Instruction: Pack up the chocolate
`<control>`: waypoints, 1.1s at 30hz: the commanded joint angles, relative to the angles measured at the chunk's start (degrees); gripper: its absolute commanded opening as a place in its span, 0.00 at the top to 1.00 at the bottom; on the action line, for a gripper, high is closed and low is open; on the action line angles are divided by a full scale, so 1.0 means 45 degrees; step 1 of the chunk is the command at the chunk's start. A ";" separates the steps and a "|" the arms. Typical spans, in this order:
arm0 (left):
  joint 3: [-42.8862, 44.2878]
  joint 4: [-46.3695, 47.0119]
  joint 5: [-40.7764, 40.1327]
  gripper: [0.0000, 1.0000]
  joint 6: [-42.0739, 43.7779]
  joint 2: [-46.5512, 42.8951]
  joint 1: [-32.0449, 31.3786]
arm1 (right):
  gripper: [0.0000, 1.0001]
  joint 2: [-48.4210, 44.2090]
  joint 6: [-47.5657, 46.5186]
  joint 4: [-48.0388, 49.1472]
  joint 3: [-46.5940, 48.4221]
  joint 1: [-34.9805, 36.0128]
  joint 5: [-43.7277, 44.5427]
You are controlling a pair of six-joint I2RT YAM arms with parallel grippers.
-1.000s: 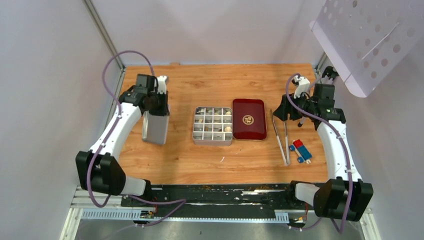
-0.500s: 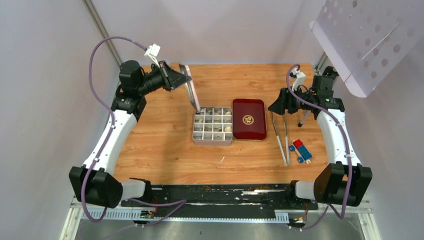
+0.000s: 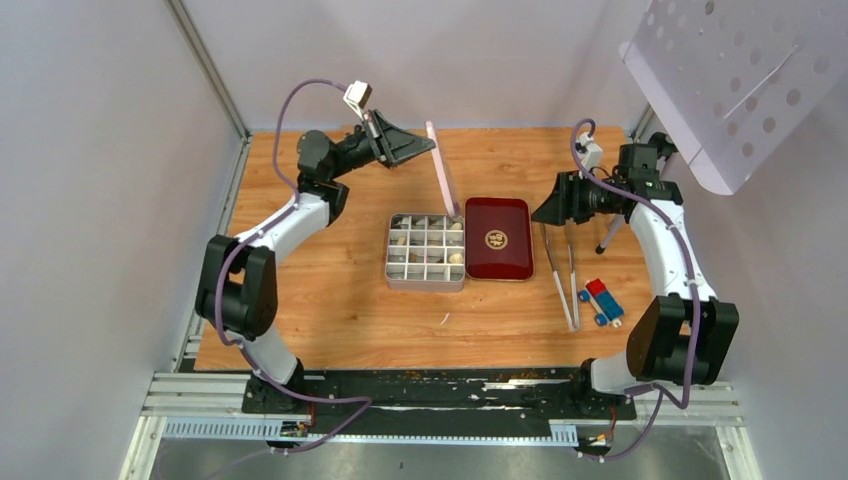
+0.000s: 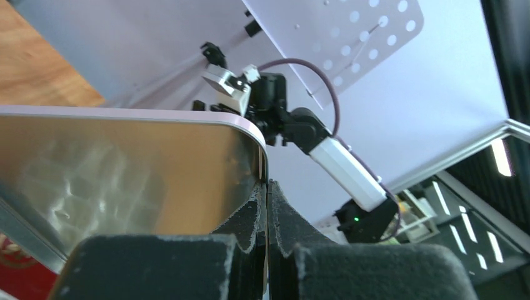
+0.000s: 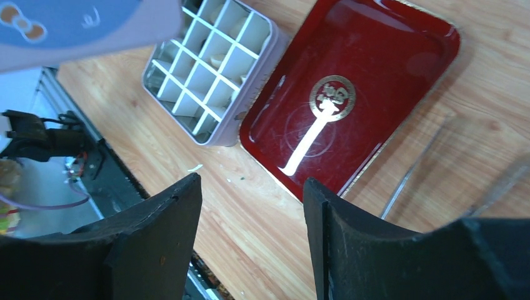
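The chocolate pieces (image 3: 457, 257), cream and brown, lie in several compartments of the open silver tin (image 3: 388, 262) at mid-table. The tin also shows in the right wrist view (image 5: 153, 78), with pale pieces (image 5: 219, 60) inside. My left gripper (image 3: 425, 148) is shut on the tin lid (image 3: 441, 180) and holds it on edge in the air above the tin's back right corner. In the left wrist view the lid's shiny inside (image 4: 125, 169) fills the left, pinched between my fingers (image 4: 247, 215). My right gripper (image 5: 250, 187) is open and empty, above the table right of the red tray.
A dark red tray (image 3: 497, 238) with a gold emblem lies right of the tin and touches it. Metal tongs (image 3: 560, 275) and a small red-and-blue block (image 3: 602, 298) lie further right. A white perforated panel (image 3: 740, 70) hangs over the back right corner.
My left arm has lifted the lid from the table's left side and swung it right, to above the tin. My right gripper has shifted slightly back.
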 commanded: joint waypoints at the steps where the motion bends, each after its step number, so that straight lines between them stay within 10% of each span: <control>1: 0.0863 0.2697 -0.0094 1.00 -0.2320 0.0591 -0.0583 | 0.39 0.0251 0.0498 0.0459 0.0355 0.0075 -0.1552; 33: -0.0246 0.4583 -0.0056 1.00 -0.3291 0.5025 -0.1451 | 0.39 0.0420 0.0123 0.0725 -0.1170 0.0160 0.0624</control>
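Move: My left hand, gripping the upright lid by its edge, hangs high over the compartment box: the box's middle is some 36 cm below, about 2 cm ahead and 1 cm to the left. The red tray lies beside the box, about 14 cm to this hand's right, 5 cm ahead and 37 cm below. From my open right hand the box is about 20 cm left, 3 cm ahead and 19 cm below. My left hand keeps its pinch on the lid and carries it right some 7 cm, nearly level, towards the seam between box and red tray, then down about 12 cm, rolling its forward side down some 20 degrees with a slight clockwise swing. My empty right hand sinks about 4 cm beside the tray, its fingers staying open. ##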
